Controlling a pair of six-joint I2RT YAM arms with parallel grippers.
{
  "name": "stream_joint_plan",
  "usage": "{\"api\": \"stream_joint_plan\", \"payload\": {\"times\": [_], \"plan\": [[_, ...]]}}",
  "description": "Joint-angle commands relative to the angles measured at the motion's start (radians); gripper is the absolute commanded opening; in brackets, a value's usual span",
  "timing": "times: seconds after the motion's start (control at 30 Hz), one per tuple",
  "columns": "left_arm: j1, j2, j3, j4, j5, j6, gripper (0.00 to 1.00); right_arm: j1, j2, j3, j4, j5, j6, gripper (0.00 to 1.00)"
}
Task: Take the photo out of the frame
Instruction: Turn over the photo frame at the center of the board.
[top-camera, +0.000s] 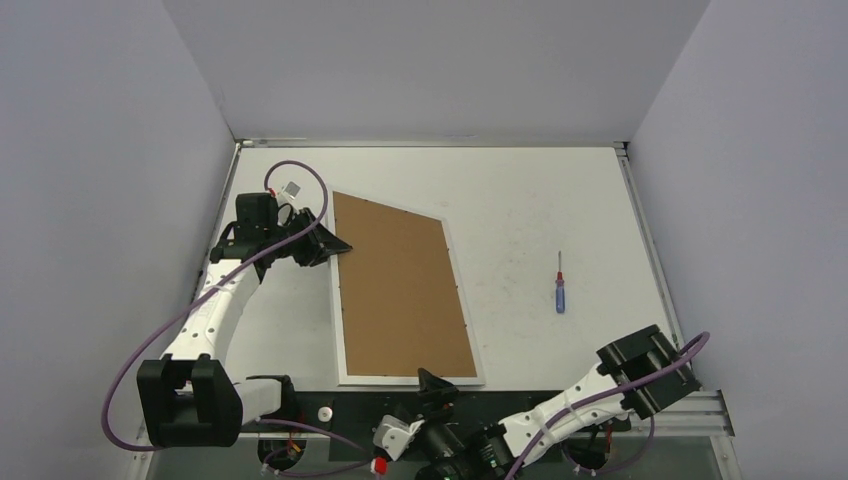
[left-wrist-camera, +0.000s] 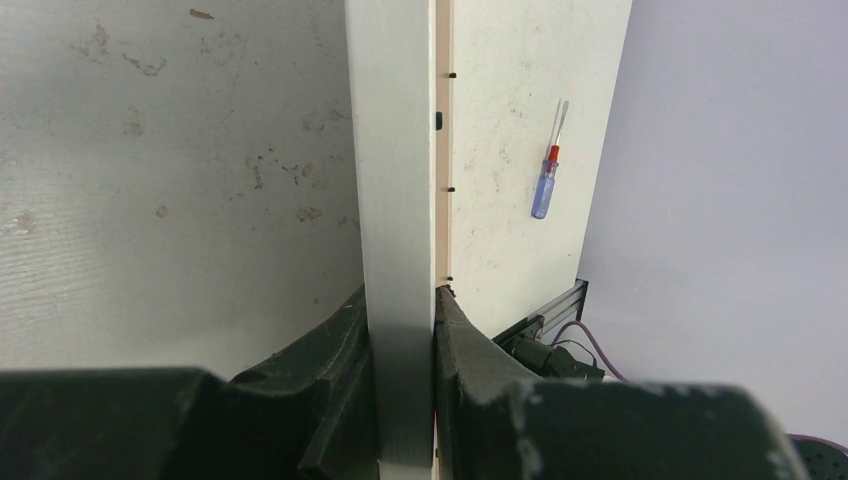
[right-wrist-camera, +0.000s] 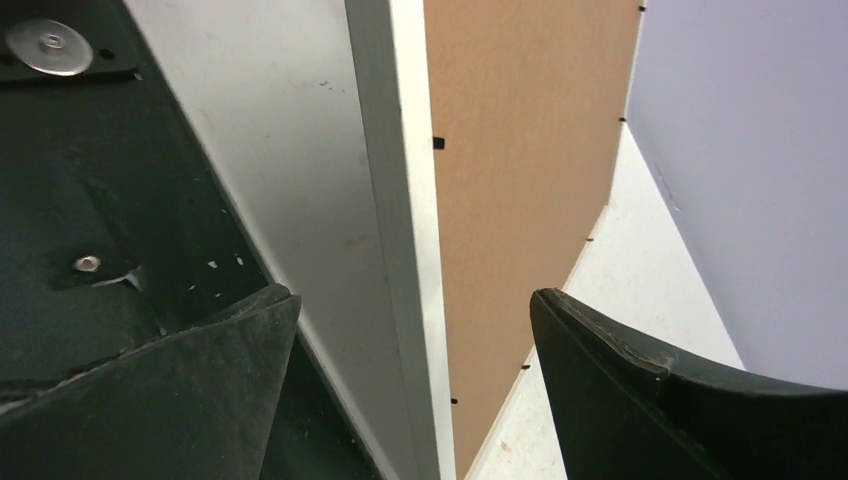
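Observation:
The frame (top-camera: 400, 290) lies back up in the middle of the table, its brown fibreboard showing inside narrow white border strips. Its left side looks raised off the table. My left gripper (top-camera: 335, 243) is shut on the far part of the left border; in the left wrist view both fingers (left-wrist-camera: 455, 340) press the white strip of the frame (left-wrist-camera: 395, 150). My right gripper (top-camera: 432, 385) stands open at the frame's near edge, and its jaws (right-wrist-camera: 412, 295) straddle the white border of the frame (right-wrist-camera: 520, 150) without touching it. The photo is hidden under the backing.
A small red-and-blue screwdriver (top-camera: 560, 283) lies on the table right of the frame, also seen in the left wrist view as the screwdriver (left-wrist-camera: 547, 170). Grey walls enclose the table on three sides. The black base rail runs along the near edge.

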Motion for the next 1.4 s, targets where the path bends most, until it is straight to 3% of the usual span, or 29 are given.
{"api": "stream_joint_plan", "payload": {"times": [0.0, 0.17, 0.4, 0.67, 0.77, 0.87, 0.93, 1.0, 1.03, 1.1, 1.23, 1.3, 1.37], "plan": [[-0.004, -0.052, 0.038, 0.011, -0.016, 0.052, 0.00, -0.010, 0.091, -0.071, 0.327, 0.188, -0.169, 0.86], [-0.003, -0.047, 0.040, -0.016, -0.005, 0.077, 0.00, -0.077, 0.112, -0.096, 0.420, 0.109, -0.222, 0.72], [-0.003, -0.047, 0.037, -0.024, -0.002, 0.081, 0.00, -0.108, 0.203, -0.106, 0.618, 0.131, -0.389, 0.63], [-0.002, -0.048, 0.040, -0.040, -0.007, 0.092, 0.00, -0.112, 0.228, -0.113, 0.725, 0.209, -0.453, 0.34], [-0.001, -0.052, 0.039, -0.029, 0.001, 0.085, 0.00, -0.111, 0.227, -0.093, 0.714, 0.243, -0.450, 0.13], [-0.001, -0.071, 0.033, -0.002, 0.006, 0.061, 0.00, -0.111, 0.224, -0.084, 0.708, 0.256, -0.440, 0.07], [0.000, -0.081, 0.035, 0.006, 0.007, 0.051, 0.10, -0.112, 0.221, -0.084, 0.713, 0.267, -0.426, 0.02], [0.000, -0.087, 0.043, 0.006, 0.016, 0.053, 0.12, -0.113, 0.215, -0.086, 0.717, 0.270, -0.407, 0.00], [0.002, -0.089, 0.049, -0.002, 0.013, 0.053, 0.18, -0.113, 0.213, -0.089, 0.723, 0.266, -0.400, 0.00], [0.006, -0.093, 0.065, -0.030, 0.000, 0.062, 0.45, -0.113, 0.209, -0.096, 0.749, 0.261, -0.398, 0.00], [0.013, -0.143, 0.084, -0.024, -0.021, 0.057, 0.60, -0.117, 0.163, -0.119, 0.777, 0.247, -0.342, 0.00], [0.062, -0.168, 0.112, -0.043, -0.043, 0.099, 0.76, -0.143, 0.098, -0.132, 0.713, 0.221, -0.233, 0.00], [0.120, -0.186, 0.142, -0.084, -0.051, 0.113, 0.82, -0.181, 0.026, -0.144, 0.613, 0.145, -0.114, 0.00]]}}
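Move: The left hand still pinches the photo frame's raised left edge, with the frame's near edge some 28 cm back, 16 cm to its right and 7 cm lower. The open right hand waits just behind that near edge: the middle of the near edge is about 4 cm ahead, 3 cm to its left and 2 cm below. From the right hand the screwdriver lies roughly 22 cm ahead, 31 cm to the right and 12 cm below. The right fingers straddle the photo frame's near edge and pinch it around its middle, one finger pad beneath and one over the brown back. The right hand gets there by going forward about 5 cm and dipping some 3 cm, its fingertips tilting up 15 degrees or so, and then lifts slightly. The left hand keeps its pinch while easing back a centimetre, then opens wide late on and rises about 4 cm. ##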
